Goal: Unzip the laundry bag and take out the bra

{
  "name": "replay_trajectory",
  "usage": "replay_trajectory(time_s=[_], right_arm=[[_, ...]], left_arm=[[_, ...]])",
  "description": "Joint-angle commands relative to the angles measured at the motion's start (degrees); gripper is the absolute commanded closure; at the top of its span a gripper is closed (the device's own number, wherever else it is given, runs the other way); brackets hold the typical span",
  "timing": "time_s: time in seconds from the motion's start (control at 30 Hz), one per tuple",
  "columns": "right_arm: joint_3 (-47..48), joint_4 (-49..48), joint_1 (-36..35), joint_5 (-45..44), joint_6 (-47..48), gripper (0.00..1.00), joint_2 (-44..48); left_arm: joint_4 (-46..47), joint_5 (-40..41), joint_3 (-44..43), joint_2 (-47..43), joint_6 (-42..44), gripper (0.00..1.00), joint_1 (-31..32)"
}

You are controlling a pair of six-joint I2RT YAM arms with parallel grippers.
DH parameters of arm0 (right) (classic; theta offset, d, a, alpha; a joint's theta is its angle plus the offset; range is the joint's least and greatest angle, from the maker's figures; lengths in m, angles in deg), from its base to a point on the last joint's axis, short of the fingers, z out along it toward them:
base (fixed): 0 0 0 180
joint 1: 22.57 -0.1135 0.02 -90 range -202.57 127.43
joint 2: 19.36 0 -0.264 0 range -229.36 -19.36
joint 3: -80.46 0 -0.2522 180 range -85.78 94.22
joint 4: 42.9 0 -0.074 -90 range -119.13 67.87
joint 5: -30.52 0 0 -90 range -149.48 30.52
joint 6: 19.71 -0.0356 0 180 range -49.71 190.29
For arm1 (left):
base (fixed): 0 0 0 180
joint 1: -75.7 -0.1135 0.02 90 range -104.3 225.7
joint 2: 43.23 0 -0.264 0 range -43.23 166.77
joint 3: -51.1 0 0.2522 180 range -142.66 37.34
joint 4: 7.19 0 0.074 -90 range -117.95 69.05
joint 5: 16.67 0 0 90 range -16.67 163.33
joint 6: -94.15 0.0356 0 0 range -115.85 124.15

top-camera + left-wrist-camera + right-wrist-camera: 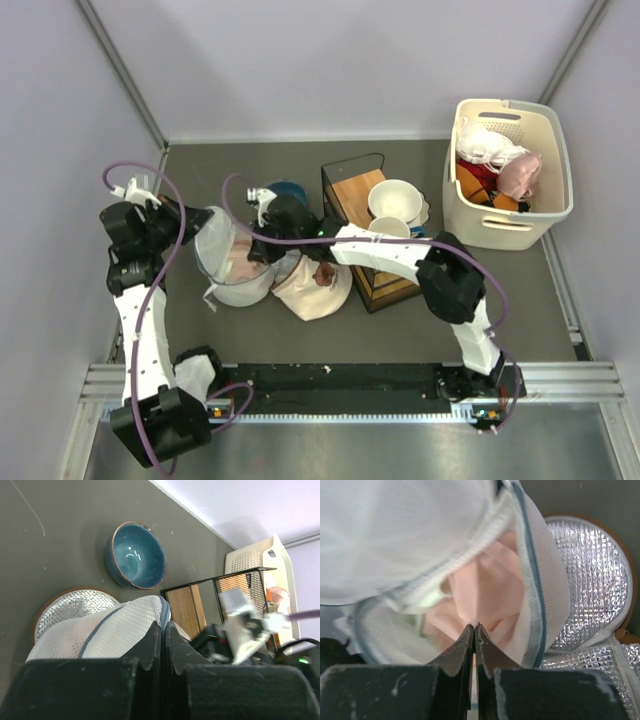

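Note:
The laundry bag (228,268), a white mesh pouch with a blue-grey zip edge, lies left of centre with its flap lifted open. My left gripper (203,236) is shut on the bag's zip rim (163,611) and holds the flap (110,630) up. The bra (246,263) shows as pale peach-pink fabric inside the open bag. My right gripper (266,247) reaches into the opening and is shut on a fold of the bra (490,585), jaws pressed together at the fabric (474,626). The bag's mesh wall (395,530) hangs over it.
A cream silver-lined bag with a brown mark (316,287) lies right of the laundry bag. A blue bowl (290,190) sits behind. A wire-framed wooden rack (360,195) holds white bowls (394,199). A beige slotted basket (556,190) of clothes stands far right. The cream bag's silver quilted lining shows beside the laundry bag.

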Motion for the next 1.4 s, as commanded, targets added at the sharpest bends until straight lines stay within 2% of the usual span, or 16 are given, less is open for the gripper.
replay_trajectory(time_s=[0.0,0.3,0.47,0.7,0.97,1.13,1.37], right_arm=[[-1.00,-7.11,1.32,3.25,-2.97,1.00,8.84],[7.78,-4.57,2.73,13.36,-6.31,1.00,12.10],[15.16,-0.97,4.75,16.18,-6.67,1.00,13.33],[25.97,2.29,8.79,19.43,-7.80,1.00,14.30],[40.38,3.79,13.10,16.54,-8.07,1.00,12.98],[44.78,3.44,18.19,13.11,-8.16,1.00,13.68],[47.07,1.86,28.21,8.27,-10.00,1.00,15.00]], left_arm=[[3.95,2.24,0.71,1.49,0.85,1.00,-0.41],[2.64,2.33,0.72,3.60,2.78,1.00,-0.32],[2.20,1.99,-0.16,3.60,2.35,1.00,-0.32],[1.58,0.23,-7.35,2.72,-1.87,1.00,-0.32],[2.99,1.45,-15.01,7.29,-7.14,1.00,4.16],[3.87,3.91,-18.88,11.33,-8.46,1.00,7.84],[5.89,4.97,-17.66,13.10,-9.17,1.00,9.79]])
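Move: Inside the open laundry bag, the right fingers already pinch the bra, whose bulk lies about 3 cm to that hand's left and 4 cm below. From the right hand, the blue bowl stands some 14 cm ahead and 6 cm right, the cream pouch about 12 cm right and 5 cm back, both roughly 10 cm lower; the wire rack is 27 cm right and 5 cm ahead, slightly lower. For the left hand, holding the bag's edge, the bra is 8 cm right, 5 cm back and 14 cm below. Lifting the pinched bra out of the laundry bag, the right hand goes nearly straight up at first, then keeps climbing while veering right and later forward, away from the bag, to some 45 cm higher; its fingers swing up about 45 degrees to just above level. The left hand keeps its pinch on the bag's edge, dips a couple of centimetres, then rises and eases forward and right. ##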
